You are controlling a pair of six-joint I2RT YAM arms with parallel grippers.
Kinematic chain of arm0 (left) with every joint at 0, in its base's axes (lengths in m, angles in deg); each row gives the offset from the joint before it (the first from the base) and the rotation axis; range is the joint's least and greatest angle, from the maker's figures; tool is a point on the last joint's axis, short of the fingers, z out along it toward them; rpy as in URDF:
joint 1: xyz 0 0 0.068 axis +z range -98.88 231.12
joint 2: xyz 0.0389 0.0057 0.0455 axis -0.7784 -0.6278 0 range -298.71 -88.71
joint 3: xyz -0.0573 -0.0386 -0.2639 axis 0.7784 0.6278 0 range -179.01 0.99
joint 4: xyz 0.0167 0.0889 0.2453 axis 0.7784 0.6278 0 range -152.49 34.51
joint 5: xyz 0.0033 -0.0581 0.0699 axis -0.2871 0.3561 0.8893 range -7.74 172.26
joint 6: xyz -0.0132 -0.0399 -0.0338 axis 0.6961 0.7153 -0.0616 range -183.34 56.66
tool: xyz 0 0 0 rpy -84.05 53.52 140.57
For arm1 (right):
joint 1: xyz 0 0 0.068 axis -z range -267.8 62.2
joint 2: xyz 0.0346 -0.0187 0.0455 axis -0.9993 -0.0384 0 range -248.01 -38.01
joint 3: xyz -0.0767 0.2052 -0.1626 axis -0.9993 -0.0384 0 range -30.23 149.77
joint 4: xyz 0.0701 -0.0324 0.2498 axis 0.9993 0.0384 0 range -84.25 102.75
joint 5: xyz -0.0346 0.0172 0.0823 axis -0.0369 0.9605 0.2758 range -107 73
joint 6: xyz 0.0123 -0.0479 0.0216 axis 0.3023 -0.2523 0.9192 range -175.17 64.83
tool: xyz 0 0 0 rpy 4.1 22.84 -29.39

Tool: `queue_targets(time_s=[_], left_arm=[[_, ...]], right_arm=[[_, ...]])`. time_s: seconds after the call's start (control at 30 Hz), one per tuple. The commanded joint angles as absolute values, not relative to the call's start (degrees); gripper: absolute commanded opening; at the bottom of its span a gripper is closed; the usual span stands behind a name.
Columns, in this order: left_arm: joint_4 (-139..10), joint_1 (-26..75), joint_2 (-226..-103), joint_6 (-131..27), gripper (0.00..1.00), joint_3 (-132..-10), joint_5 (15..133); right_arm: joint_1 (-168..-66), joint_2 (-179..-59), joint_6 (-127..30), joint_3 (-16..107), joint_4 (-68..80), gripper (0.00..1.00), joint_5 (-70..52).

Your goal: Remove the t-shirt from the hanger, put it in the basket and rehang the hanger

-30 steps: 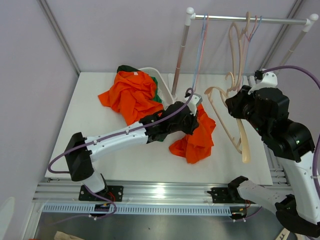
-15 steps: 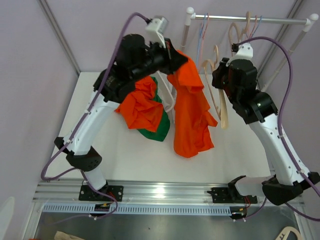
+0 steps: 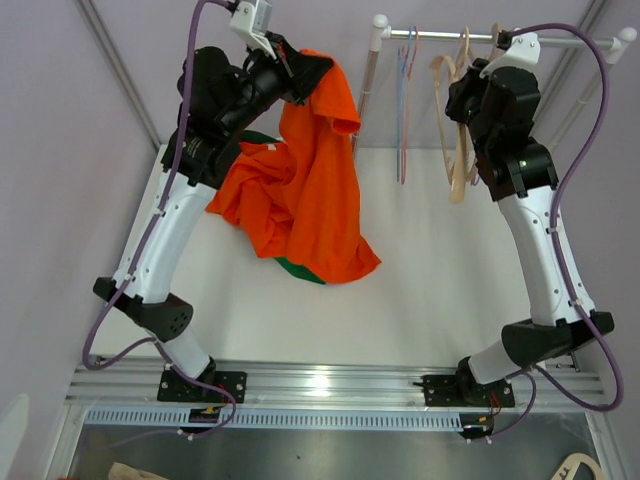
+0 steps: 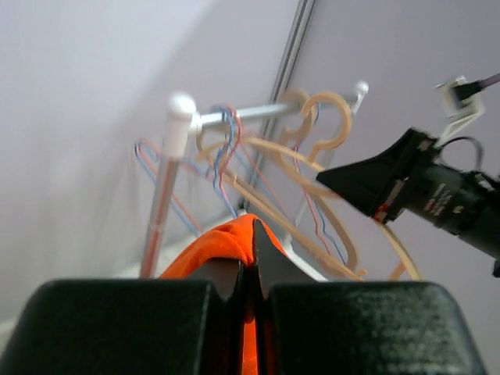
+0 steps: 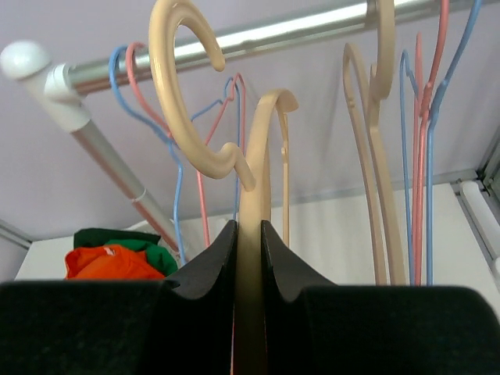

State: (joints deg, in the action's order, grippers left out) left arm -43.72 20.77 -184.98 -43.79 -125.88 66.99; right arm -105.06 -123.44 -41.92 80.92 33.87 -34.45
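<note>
The orange t-shirt (image 3: 325, 180) hangs free from my left gripper (image 3: 305, 68), which is raised high at the back left and shut on a fold of it (image 4: 226, 246). Its lower hem reaches down to the table. My right gripper (image 3: 468, 95) is raised at the back right and is shut on a bare beige hanger (image 3: 456, 175). In the right wrist view the jaws (image 5: 249, 234) clamp one of the hanger's arms, and its hook is just in front of the rail (image 5: 258, 35). Shirt and hanger are well apart.
A pile of orange and green clothes (image 3: 250, 190) lies on the table at the back left, partly hidden by the hanging shirt. The clothes rail (image 3: 500, 38) at the back right carries blue and pink wire hangers (image 3: 403, 110) and more beige ones (image 5: 375, 156). Wall frame posts stand on both sides.
My left gripper lifted the orange t-shirt off the table, up and to the left. My right gripper carried the bare hanger up and back to the rail.
</note>
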Motion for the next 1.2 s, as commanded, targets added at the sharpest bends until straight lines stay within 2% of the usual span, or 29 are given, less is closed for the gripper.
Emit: queue_targets(time_s=[0.0,0.1,0.27,0.47,0.57,0.83,0.97,1.03,1.17], left_arm=[[-60.3,21.8,-185.8,-49.7,0.01,-132.0,67.0],[-62.0,24.0,-191.3,-50.4,0.01,-140.3,68.1],[-76.2,29.0,-197.9,-50.1,0.01,-140.7,72.8],[-81.0,42.0,-203.9,-41.4,0.01,-143.7,72.2],[-80.8,45.0,-206.0,-38.2,0.01,-141.8,71.5],[-72.3,44.8,-208.2,-31.4,0.01,-128.3,66.9],[-76.4,37.3,-201.3,-35.5,0.01,-112.0,69.1],[-74.7,34.9,-197.8,-38.3,0.01,-107.9,71.8],[-72.5,33.2,-193.8,-32.8,0.01,-98.9,74.2]], right_arm=[[-102.9,-127.2,-42.1,86.6,29.7,0.00,-29.9],[-101.4,-130.6,-42.3,88.5,28.8,0.00,-28.3],[-100.2,-135.5,-42.9,92.8,27.5,0.00,-25.7],[-100.2,-137.8,-44.6,93.0,24.3,0.00,-24.7],[-100.1,-139.4,-45.8,93.9,23.9,0.00,-24.9],[-99.2,-141.0,-43.0,94.4,24.9,0.00,-24.4],[-99.0,-140.1,-43.5,93.5,25.4,0.00,-24.9],[-99.0,-140.1,-43.6,93.3,26.0,0.00,-25.3],[-98.7,-139.1,-43.5,91.8,26.1,0.00,-25.3]])
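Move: About 26 cm ahead of the left hand, 6 cm to its left and some 52 cm below lies the basket; the clothes pile spilling over it centres roughly 18 cm ahead, 13 cm left and 50 cm below. The rack's post cap stands about 20 cm ahead and 16 cm right of that hand, nearly level. For the right hand, the rail is some 12 cm ahead, 0 cm sideways and 4 cm above; on it, pink-blue hangers hang about 10 cm left, another wooden hanger 11 cm right. Swinging the still-pinched orange t-shirt up, out and left over the pile, the left hand rises about 10 cm, then sweeps down some 35 cm and back to the right towards the basket, its wrist first tipping up, then down, fingers staying shut. The right hand, keeping its grip on the wooden hanger's neck, pushes forward about 10 cm and sinks 4 cm to bring the hook over the rail, then holds there. ##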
